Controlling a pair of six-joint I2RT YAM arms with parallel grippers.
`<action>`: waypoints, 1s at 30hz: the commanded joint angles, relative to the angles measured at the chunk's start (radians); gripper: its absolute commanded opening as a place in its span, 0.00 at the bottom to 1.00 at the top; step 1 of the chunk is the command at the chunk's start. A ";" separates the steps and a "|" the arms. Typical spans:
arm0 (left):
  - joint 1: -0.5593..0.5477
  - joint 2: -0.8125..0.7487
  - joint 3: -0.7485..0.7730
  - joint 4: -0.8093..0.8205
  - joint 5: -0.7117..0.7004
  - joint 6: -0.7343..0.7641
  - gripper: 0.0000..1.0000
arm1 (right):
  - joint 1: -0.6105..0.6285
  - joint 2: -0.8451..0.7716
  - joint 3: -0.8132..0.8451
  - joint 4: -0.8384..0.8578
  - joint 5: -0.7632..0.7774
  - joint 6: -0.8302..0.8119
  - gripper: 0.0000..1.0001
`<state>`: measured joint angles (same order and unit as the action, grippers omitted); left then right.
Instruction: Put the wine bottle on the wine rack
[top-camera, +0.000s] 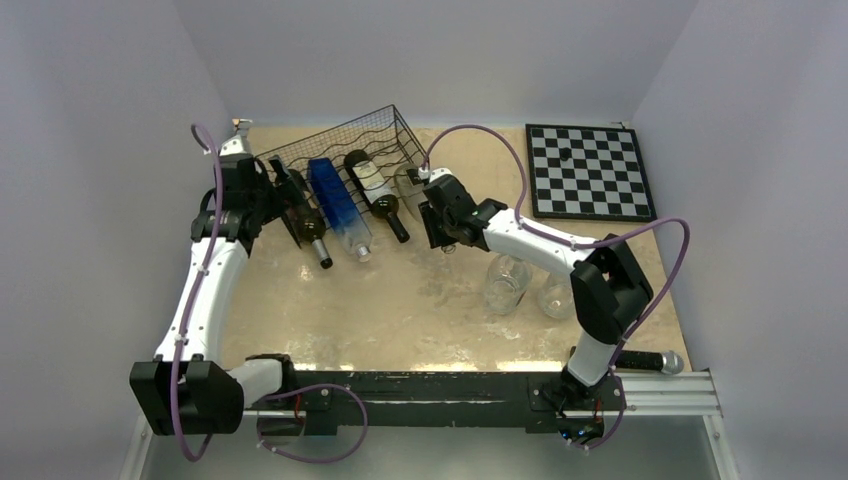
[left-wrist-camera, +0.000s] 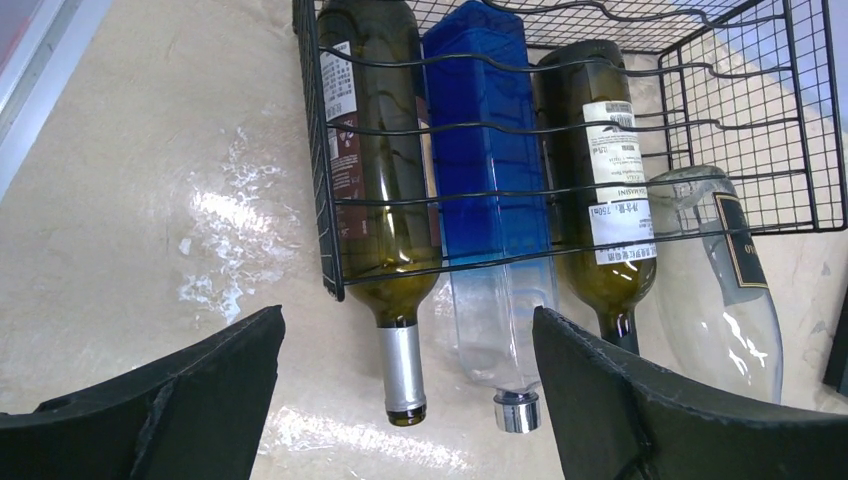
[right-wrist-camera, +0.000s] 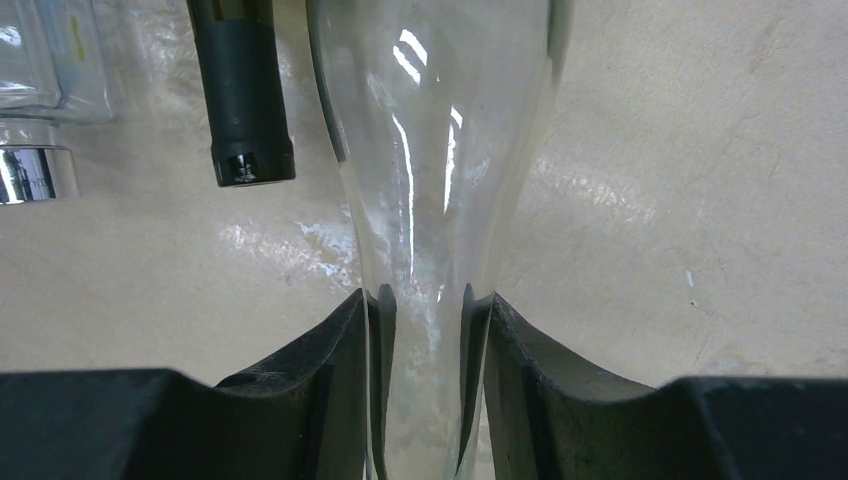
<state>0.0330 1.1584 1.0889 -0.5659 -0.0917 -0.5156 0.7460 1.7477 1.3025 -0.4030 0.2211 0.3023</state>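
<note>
The black wire wine rack (top-camera: 350, 135) (left-wrist-camera: 740, 130) stands at the back left. Three bottles lie in it with necks toward me: a green one with a silver neck (top-camera: 308, 222) (left-wrist-camera: 375, 150), a blue one (top-camera: 338, 205) (left-wrist-camera: 480, 130) and a dark green one with a black neck (top-camera: 378, 195) (left-wrist-camera: 600, 170) (right-wrist-camera: 243, 100). A clear wine bottle (top-camera: 408, 183) (left-wrist-camera: 715, 290) (right-wrist-camera: 430, 130) lies at the rack's right end, its base under the front wires. My right gripper (top-camera: 440, 225) (right-wrist-camera: 425, 320) is shut on its neck. My left gripper (top-camera: 265, 195) (left-wrist-camera: 405, 400) hangs open above the rack's left end, holding nothing.
A chessboard (top-camera: 590, 170) lies at the back right. Two clear glass jars (top-camera: 507, 283) (top-camera: 555, 295) stand under the right arm. A microphone-like object (top-camera: 650, 362) rests by the right base. White walls close in on three sides.
</note>
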 joint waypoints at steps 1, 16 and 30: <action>0.017 0.018 -0.010 0.047 0.021 -0.056 0.98 | -0.010 -0.034 0.014 0.340 0.080 0.035 0.00; 0.055 0.102 0.005 0.040 0.087 -0.092 0.97 | -0.010 -0.019 -0.150 0.729 0.077 0.021 0.00; 0.067 0.138 0.041 -0.002 0.112 -0.077 0.96 | -0.022 0.096 -0.043 0.700 -0.012 0.152 0.00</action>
<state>0.0906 1.3025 1.0828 -0.5659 -0.0143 -0.5911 0.7345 1.8713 1.1618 0.0898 0.2134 0.3840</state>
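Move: The right hand holds the clear wine bottle by its neck; the empty right-end slot of the rack is about 16 cm ahead, 8 cm to its left and 4 cm lower. From the same hand, the dark bottle with the white label lies some 11 cm ahead and 14 cm left, the blue bottle 7 cm ahead and 24 cm left. The left hand, empty, has the rack's near-left corner about 3 cm ahead and 17 cm below; the left dark bottle's middle is 9 cm ahead, 2 cm right. Forward and left by about 4 cm each while sinking some 3 cm, the right hand keeps its grip on the neck and feeds the clear bottle base-first deeper into the rack's end slot, beside the white-labelled dark bottle; its wrist rolls left side up and tips up, some 15 degrees in all. Meanwhile the left hand, wide open, lowers about 5 cm towards the rack's near-left corner, tipping slightly downward. ##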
